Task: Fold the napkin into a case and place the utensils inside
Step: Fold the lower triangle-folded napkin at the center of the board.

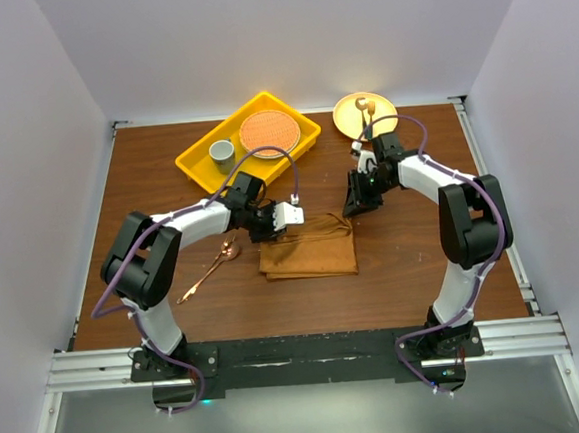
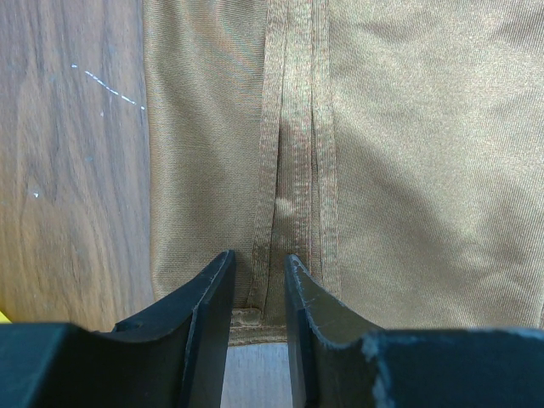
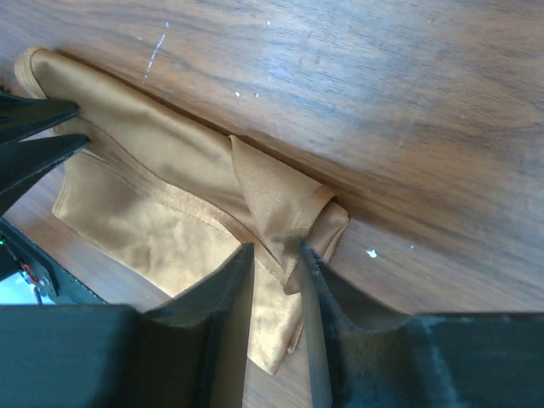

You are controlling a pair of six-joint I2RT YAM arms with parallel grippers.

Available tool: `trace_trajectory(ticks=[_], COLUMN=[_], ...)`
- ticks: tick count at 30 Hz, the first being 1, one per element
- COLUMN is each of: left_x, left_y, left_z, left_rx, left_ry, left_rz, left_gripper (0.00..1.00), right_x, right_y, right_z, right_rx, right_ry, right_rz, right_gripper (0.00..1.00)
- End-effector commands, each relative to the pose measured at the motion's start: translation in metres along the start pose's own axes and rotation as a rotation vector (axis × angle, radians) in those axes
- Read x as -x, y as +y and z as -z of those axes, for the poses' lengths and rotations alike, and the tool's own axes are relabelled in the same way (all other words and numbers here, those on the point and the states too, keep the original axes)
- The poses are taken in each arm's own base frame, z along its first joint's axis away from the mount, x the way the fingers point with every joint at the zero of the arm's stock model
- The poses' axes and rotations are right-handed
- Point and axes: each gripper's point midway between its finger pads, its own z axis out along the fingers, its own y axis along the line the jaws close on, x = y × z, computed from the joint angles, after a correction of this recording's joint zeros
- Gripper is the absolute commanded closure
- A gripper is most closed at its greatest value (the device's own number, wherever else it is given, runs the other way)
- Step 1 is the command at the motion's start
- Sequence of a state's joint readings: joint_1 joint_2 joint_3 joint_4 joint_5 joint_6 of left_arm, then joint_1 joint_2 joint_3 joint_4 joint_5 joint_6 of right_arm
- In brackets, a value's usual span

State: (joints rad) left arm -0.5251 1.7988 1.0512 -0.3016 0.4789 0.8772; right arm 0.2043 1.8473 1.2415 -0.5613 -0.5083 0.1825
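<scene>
The rust-brown napkin [image 1: 307, 250] lies folded in a broad rectangle at mid-table, not a narrow case. My left gripper [image 1: 282, 218] is at its far left corner. In the left wrist view its jaws [image 2: 258, 257] stand narrowly open, straddling a hemmed fold at the napkin's [image 2: 408, 170] edge. My right gripper [image 1: 358, 205] is at the far right corner. Its jaws [image 3: 275, 246] stand narrowly open around a bunched, raised corner of the napkin [image 3: 153, 212], the cloth against one finger. The copper spoon [image 1: 213, 265] lies on the table left of the napkin.
A yellow tray [image 1: 193, 167] at the back holds a grey cup [image 1: 222, 155] and a round orange plate [image 1: 268, 133]. A yellow plate [image 1: 342, 120] at back right carries a gold-coloured utensil [image 1: 365, 110]. The left gripper's fingers [image 3: 34, 149] show in the right wrist view.
</scene>
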Motion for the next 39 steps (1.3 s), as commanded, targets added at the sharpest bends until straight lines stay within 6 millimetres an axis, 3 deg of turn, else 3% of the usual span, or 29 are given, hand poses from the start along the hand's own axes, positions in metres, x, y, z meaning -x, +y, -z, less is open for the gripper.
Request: trace_trajectory(ticks=[1,8,15,23,29,32,33,37,39], left_x=[0.009,0.009,0.01,0.01,0.011,0.011,0.011,0.013,0.015], left_y=[-0.001,-0.002,-0.001,-0.002,-0.002,-0.002,-0.002,0.0,-0.001], left_z=[0.007,0.006,0.008,0.006,0.004,0.004,0.004,0.006,0.007], left_rx=[0.007,0.004,0.009,0.004,0.001,0.001,0.003,0.008,0.01], left_ry=[-0.026,-0.029,-0.026,-0.026,-0.023,-0.022,-0.021,-0.025,-0.03], left_rz=[-0.012,0.005,0.009,0.013,0.014,0.016,0.015,0.035,0.051], left_gripper=[0.66,0.66,0.66,0.66,0.65,0.65,0.65,0.65,0.65], right_x=[0.022,0.006,-0.008,0.001,0.011,0.013,0.012,-0.003,-0.013], right_y=[0.01,0.016,0.005,0.006,0.015,0.018,0.019,0.023,0.017], right_z=[0.008,0.014,0.004,0.003,0.003,0.004,0.005,0.007,0.003], right_rx=[0.015,0.042,0.022,0.028,0.067,0.084,0.089,0.114,0.103], right_ry=[-0.063,-0.032,0.009,-0.011,-0.027,-0.026,-0.022,0.018,0.048], right_rz=[0.019,0.024,0.011,0.015,0.02,0.026,0.024,0.031,0.042], right_gripper=[0.78,0.99,1.0,0.7,0.64,0.71,0.83,1.0,1.0])
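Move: The folded-over corner flap at the napkin's far right end lies almost between the right fingertips: about 1 cm below, 1 cm back and 1 cm left of that hand. From there the napkin's middle is some 10 cm left and 6 cm back, 3 cm down; the cutlery plate sits about 21 cm ahead and 5 cm right. Seen from the left hand, the flap is roughly 17 cm right, 2 cm ahead and slightly higher. The napkin's corner flap gets two tries from the right fingers: they shut while the hand sinks and draws back about 1 cm, spread again to about their first gap, then close fully on the flap's tip as the hand rises about 1 cm and shifts 1 cm left. The left hand stays at the napkin's left end, fingers part open. ##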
